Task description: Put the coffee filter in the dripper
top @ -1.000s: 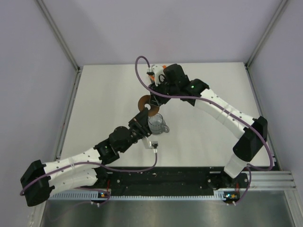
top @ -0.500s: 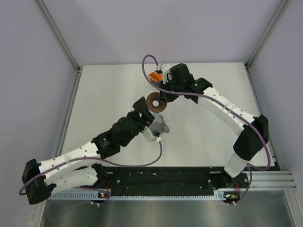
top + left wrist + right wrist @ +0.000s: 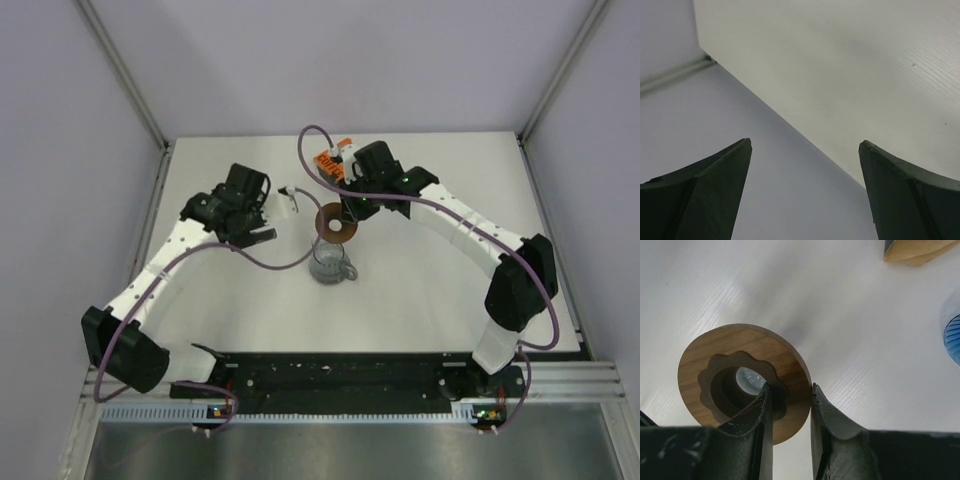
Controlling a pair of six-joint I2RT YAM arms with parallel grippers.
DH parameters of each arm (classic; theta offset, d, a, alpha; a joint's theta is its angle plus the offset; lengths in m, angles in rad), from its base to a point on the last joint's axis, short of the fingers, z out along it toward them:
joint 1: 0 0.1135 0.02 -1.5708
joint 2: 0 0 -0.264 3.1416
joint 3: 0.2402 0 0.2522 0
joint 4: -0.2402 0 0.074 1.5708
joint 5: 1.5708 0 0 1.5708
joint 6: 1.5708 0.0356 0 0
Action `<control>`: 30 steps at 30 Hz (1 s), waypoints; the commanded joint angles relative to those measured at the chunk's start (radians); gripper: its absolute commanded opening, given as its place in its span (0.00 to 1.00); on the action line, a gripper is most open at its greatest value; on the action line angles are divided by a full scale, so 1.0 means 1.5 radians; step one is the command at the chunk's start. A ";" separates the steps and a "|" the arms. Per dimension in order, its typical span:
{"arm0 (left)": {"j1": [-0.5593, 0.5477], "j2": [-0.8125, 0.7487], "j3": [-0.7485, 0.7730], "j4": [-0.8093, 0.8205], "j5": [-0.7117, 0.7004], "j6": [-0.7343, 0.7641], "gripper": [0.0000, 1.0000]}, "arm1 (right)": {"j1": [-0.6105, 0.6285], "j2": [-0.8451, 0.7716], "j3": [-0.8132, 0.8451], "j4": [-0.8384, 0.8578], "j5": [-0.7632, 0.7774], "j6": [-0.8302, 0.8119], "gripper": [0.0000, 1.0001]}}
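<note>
My right gripper (image 3: 788, 386) is shut on the dark brown wooden ring (image 3: 742, 380), one finger through its hole and the other against its outer rim. In the top view the ring (image 3: 333, 222) hangs just behind the grey clear pitcher (image 3: 331, 266), whose glass shows through the ring's hole in the right wrist view. A sliver of the blue ribbed dripper (image 3: 955, 340) shows at the right edge of the right wrist view. A tan-brown piece (image 3: 912, 250) peeks in at the top right; I cannot tell if it is the coffee filter. My left gripper (image 3: 805, 142) stands open and holds nothing, off to the left near the wall.
An orange box (image 3: 329, 160) lies at the back behind the right wrist. The left wrist view shows only the white table (image 3: 865, 60) meeting the grey wall (image 3: 715, 120). The right arm's cable loops above the box.
My left gripper opened and swung from beside the pitcher to the back left. My right gripper closed on the ring and carried it slightly toward the pitcher.
</note>
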 commanded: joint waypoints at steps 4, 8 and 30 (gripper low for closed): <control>0.170 0.071 0.115 -0.122 0.125 -0.216 0.94 | 0.039 0.023 0.011 0.013 0.028 0.005 0.00; 0.250 0.163 0.185 -0.190 0.179 -0.317 0.93 | 0.049 0.048 0.013 -0.001 0.025 0.000 0.00; 0.278 0.201 0.171 -0.153 0.282 -0.393 0.89 | 0.072 0.099 0.060 -0.057 0.019 -0.035 0.64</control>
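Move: The right hand still pinches the wooden dripper ring by its forward-right side. The glass jug it is taken to stands about 6 cm back, 5 cm to the left and some 12 cm below that hand. From the same hand, the orange coffee box is roughly 23 cm ahead and 3 cm left, and the blue cone about 18 cm ahead and 20 cm right, both low on the table. From the empty left hand the jug lies some 19 cm right, 2 cm back and 15 cm down. The right hand lowers the dripper ring about 7 cm onto the jug's mouth, easing roughly 3 cm back and 2 cm left on the way and tilting a little, then stays there and opens its fingers, so that the outer one comes clear of the rim. Meanwhile the empty left hand, wide open, carries on away from the jug, first about 8 cm left and then down some 6 cm with a slight drift back to the right, its wrist turning about 40 degrees counter-clockwise. ##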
